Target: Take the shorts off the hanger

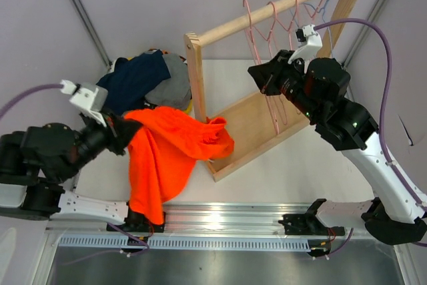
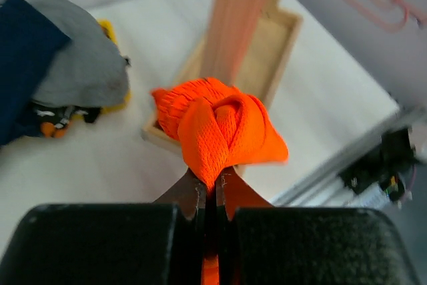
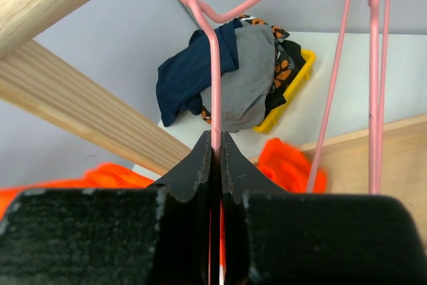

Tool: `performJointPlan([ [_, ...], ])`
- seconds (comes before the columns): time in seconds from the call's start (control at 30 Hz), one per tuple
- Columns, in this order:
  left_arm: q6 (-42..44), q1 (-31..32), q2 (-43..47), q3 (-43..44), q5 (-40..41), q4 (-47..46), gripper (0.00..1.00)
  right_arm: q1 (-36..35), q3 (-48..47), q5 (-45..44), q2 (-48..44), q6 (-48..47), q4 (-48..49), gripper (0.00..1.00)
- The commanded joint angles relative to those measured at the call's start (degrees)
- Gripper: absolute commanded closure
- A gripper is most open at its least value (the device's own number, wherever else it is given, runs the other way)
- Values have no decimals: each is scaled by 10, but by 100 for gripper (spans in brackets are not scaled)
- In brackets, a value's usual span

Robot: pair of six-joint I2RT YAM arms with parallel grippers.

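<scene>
The bright orange shorts (image 1: 175,153) drape from my left gripper (image 1: 125,131) to the near corner of the wooden rack base (image 1: 257,121). That gripper (image 2: 215,181) is shut on a bunched fold of the orange shorts (image 2: 227,125). My right gripper (image 1: 265,77) is up beside the rack, and its jaws (image 3: 215,141) are shut on the wire of a pink hanger (image 3: 212,65). This pink hanger (image 1: 259,31) hangs bare from the rail (image 1: 280,5). Navy shorts (image 1: 137,78), grey shorts (image 1: 170,86) and patterned shorts (image 3: 283,65) lie heaped at the back left.
The heap sits in a yellow bin (image 3: 293,91) behind the rack's left post (image 1: 197,78). More pink and blue hangers (image 1: 313,1) hang along the rail. An aluminium rail (image 1: 227,218) runs along the table's near edge.
</scene>
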State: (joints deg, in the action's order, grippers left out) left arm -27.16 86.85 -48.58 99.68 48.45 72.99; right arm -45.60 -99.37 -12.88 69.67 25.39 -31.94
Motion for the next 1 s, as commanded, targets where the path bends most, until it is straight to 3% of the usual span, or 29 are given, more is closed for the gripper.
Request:
performJointPlan([
  [0.0, 17, -6, -66, 83, 150, 108, 100, 8, 6, 22, -23, 12, 28, 100],
  [0.07, 42, -23, -73, 104, 196, 80, 100, 10, 22, 33, -26, 19, 28, 100],
  [0.17, 125, -52, -58, 102, 221, -33, 100, 11, 46, 43, -31, 28, 27, 100],
  [0.2, 208, -57, -30, 91, 223, -149, 100, 13, 52, 45, -36, 30, 28, 100],
  [0.23, 264, -65, -13, 13, 223, -220, 100, 13, 59, 51, -37, 33, 28, 100],
  [0.3, 379, -77, 13, -49, 217, -332, 100, 16, 77, 57, -44, 40, 28, 100],
  [0.37, 370, -118, 2, -56, 201, -336, 100, 17, 90, 63, -50, 44, 29, 100],
  [0.4, 354, -142, -22, -46, 148, -310, 100, 18, 105, 66, -55, 48, 29, 100],
  [0.47, 323, -248, -41, -53, 89, -260, 100, 21, 117, 73, -59, 51, 30, 100],
  [0.5, 322, -281, -46, -64, 29, -262, 100, 22, 126, 74, -63, 52, 29, 100],
  [0.53, 322, -344, -42, -72, 0, -287, 100, 24, 130, 76, -66, 52, 29, 100],
  [0.6, 319, -406, -38, -95, -52, -310, 100, 26, 135, 79, -69, 52, 25, 100],
  [0.63, 317, -471, -40, -93, -97, -316, 100, 31, 138, 80, -72, 50, 21, 100],
  [0.77, 311, -617, -100, -13, -176, -324, 100, 46, 143, 102, -73, 47, 0, 100],
  [0.8, 310, -638, -116, 48, -186, -323, 100, 48, 146, 107, -73, 45, -1, 97],
  [0.87, 308, -700, -169, 95, -223, -325, 100, 59, 154, 117, -72, 41, -3, 66],
  [0.9, 307, -715, -188, 163, -234, -326, 100, 62, 158, 121, -71, 40, -2, 45],
  [0.93, 306, -739, -210, 188, -243, -324, 100, 66, 160, 123, -70, 39, -3, 16],
  [0.97, 302, -748, -231, 211, -256, -322, 100, 75, 165, 123, -67, 37, -6, 9],
])
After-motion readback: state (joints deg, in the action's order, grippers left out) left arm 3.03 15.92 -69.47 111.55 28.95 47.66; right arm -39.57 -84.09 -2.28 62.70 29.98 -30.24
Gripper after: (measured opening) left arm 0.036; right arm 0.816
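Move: The left hand, already gripping the orange shorts, has the clothes pile in the yellow bin roughly 37 cm ahead, 14 cm left and 35 cm below; the rack's near upright stands about 20 cm ahead, 9 cm right, its middle some 18 cm lower. The right hand still pinches a pink hanger; the rail spot for its hook is about 12 cm ahead, 3 cm left and 6 cm up, with that upright some 17 cm left and 5 cm ahead. Forward and to its left, the left arm sweeps the still-pinched shorts some 20 cm past the near upright towards the clothes pile, turning about 45 degrees counter-clockwise, dipping midway and rising again at the end. Meanwhile the right hand lowers its pink hanger onto the rail, about 7 cm in all, tipping slightly down, then opens its fingers wide and lets go. ##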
